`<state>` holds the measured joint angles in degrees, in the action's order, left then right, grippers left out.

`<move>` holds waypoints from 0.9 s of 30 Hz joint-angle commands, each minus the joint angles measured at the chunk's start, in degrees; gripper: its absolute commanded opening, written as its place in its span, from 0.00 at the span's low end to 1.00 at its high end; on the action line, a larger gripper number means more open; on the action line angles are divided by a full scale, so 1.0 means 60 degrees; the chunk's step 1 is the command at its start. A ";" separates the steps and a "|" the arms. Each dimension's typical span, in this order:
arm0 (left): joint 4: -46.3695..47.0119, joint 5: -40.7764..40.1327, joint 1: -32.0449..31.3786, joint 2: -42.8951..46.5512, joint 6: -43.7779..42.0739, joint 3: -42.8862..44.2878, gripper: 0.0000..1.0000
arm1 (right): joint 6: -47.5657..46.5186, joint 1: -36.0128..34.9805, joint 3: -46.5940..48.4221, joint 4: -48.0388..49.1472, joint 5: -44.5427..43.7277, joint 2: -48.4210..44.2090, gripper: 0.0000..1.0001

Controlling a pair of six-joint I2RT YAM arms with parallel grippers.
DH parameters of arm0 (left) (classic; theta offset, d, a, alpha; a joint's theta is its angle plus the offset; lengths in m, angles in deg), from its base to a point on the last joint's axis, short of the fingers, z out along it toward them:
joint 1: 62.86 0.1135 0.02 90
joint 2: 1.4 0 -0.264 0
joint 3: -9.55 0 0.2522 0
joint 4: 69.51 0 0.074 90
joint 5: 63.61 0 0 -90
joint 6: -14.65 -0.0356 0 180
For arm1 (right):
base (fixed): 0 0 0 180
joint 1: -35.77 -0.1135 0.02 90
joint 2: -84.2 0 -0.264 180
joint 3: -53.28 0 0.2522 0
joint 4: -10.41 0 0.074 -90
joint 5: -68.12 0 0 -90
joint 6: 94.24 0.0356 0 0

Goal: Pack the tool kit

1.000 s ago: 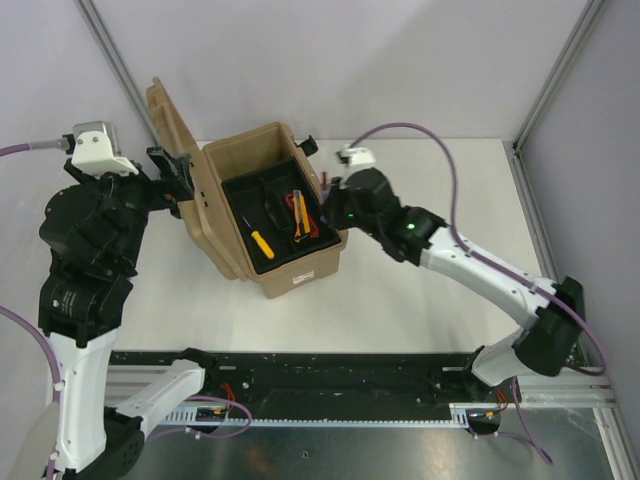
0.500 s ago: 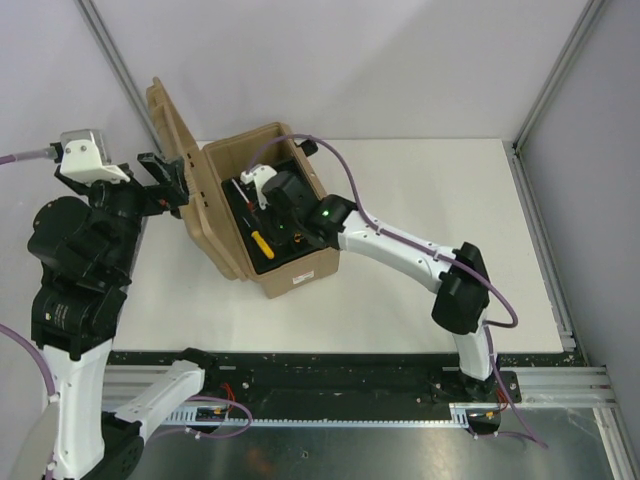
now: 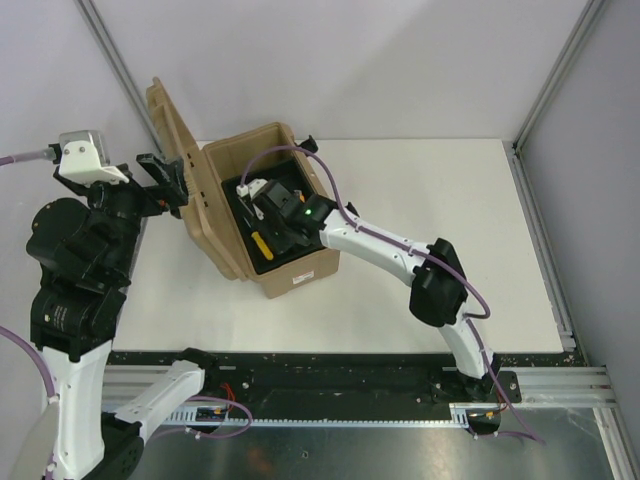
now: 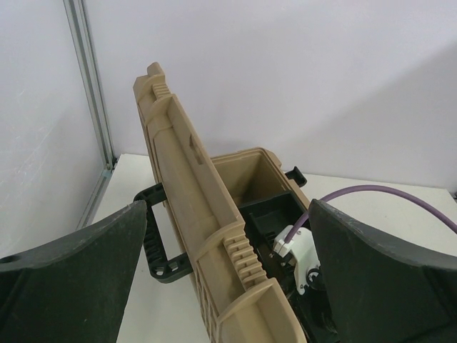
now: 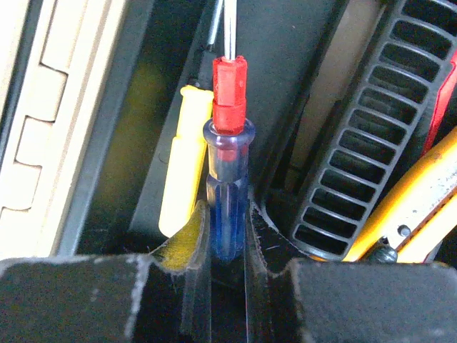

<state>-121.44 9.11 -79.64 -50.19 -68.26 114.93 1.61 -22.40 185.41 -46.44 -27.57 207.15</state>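
The tan tool box (image 3: 300, 270) stands open with its lid (image 3: 168, 120) raised at the left. My right gripper (image 3: 272, 215) is down inside its black tray (image 3: 238, 190). In the right wrist view the right gripper (image 5: 227, 229) is shut on a blue screwdriver (image 5: 227, 164) with a red collar, its shaft pointing away. A yellow screwdriver (image 5: 182, 164) lies just left of it, and also shows in the top view (image 3: 261, 246). My left gripper (image 3: 165, 180) is open. In its wrist view the left gripper (image 4: 227, 214) has its fingers wide on either side of the lid (image 4: 193, 186), not touching it.
The tray's black ribbed handle (image 5: 364, 157) and yellow-handled pliers (image 5: 421, 200) lie right of the blue screwdriver. The box's black carry handle (image 4: 161, 236) hangs behind the lid. White table (image 3: 450, 230) stretches right of the box. Frame posts stand at the back corners.
My right arm has swung left from beside the box into the tray, bringing the gripper down by the yellow screwdriver. My left arm shifted slightly and stays at the lid.
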 commanded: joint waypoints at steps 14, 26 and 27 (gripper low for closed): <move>0.0257 -0.0012 -0.0056 -0.0065 0.0035 0.0067 0.99 | 0.0789 0.0164 0.0907 -0.0412 -0.0282 -0.0187 0.42; -0.0163 -0.0425 -0.0040 -0.0516 0.0786 0.0473 0.99 | 0.1527 0.0969 0.0656 0.0269 0.0047 -0.1933 0.59; -0.0226 -0.0589 -0.0028 -0.0601 0.0879 0.0520 0.99 | 0.1617 0.1143 0.0337 0.0554 0.0044 -0.2255 0.63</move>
<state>-121.88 8.59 -79.64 -51.61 -66.03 115.56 9.20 -20.41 188.97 -48.08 -25.08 204.20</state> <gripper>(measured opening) 0.994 0.572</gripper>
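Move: The right hand still grips the blue screwdriver by its handle, low in the box's tray. Its resting spot on the tray floor is about 2 cm ahead, 1 cm left and 2 cm down, with the yellow screwdriver some 2 cm ahead and 4 cm left. The slotted tray handle is about 7 cm ahead and 2 cm right, the utility knife 6 cm ahead and 7 cm right. From the left hand that spot is roughly 9 cm ahead, 17 cm right and far below. The right hand stays almost in place over the tray floor, easing barely half a centimetre forward and right, then opens its fingers to let go of the blue screwdriver's handle beside the yellow one. Still opening, to a bit over half of their range, the fingers rise clear by about 5 cm, mostly straight up, while the wrist rolls some 10 degrees, its left side lifting. ##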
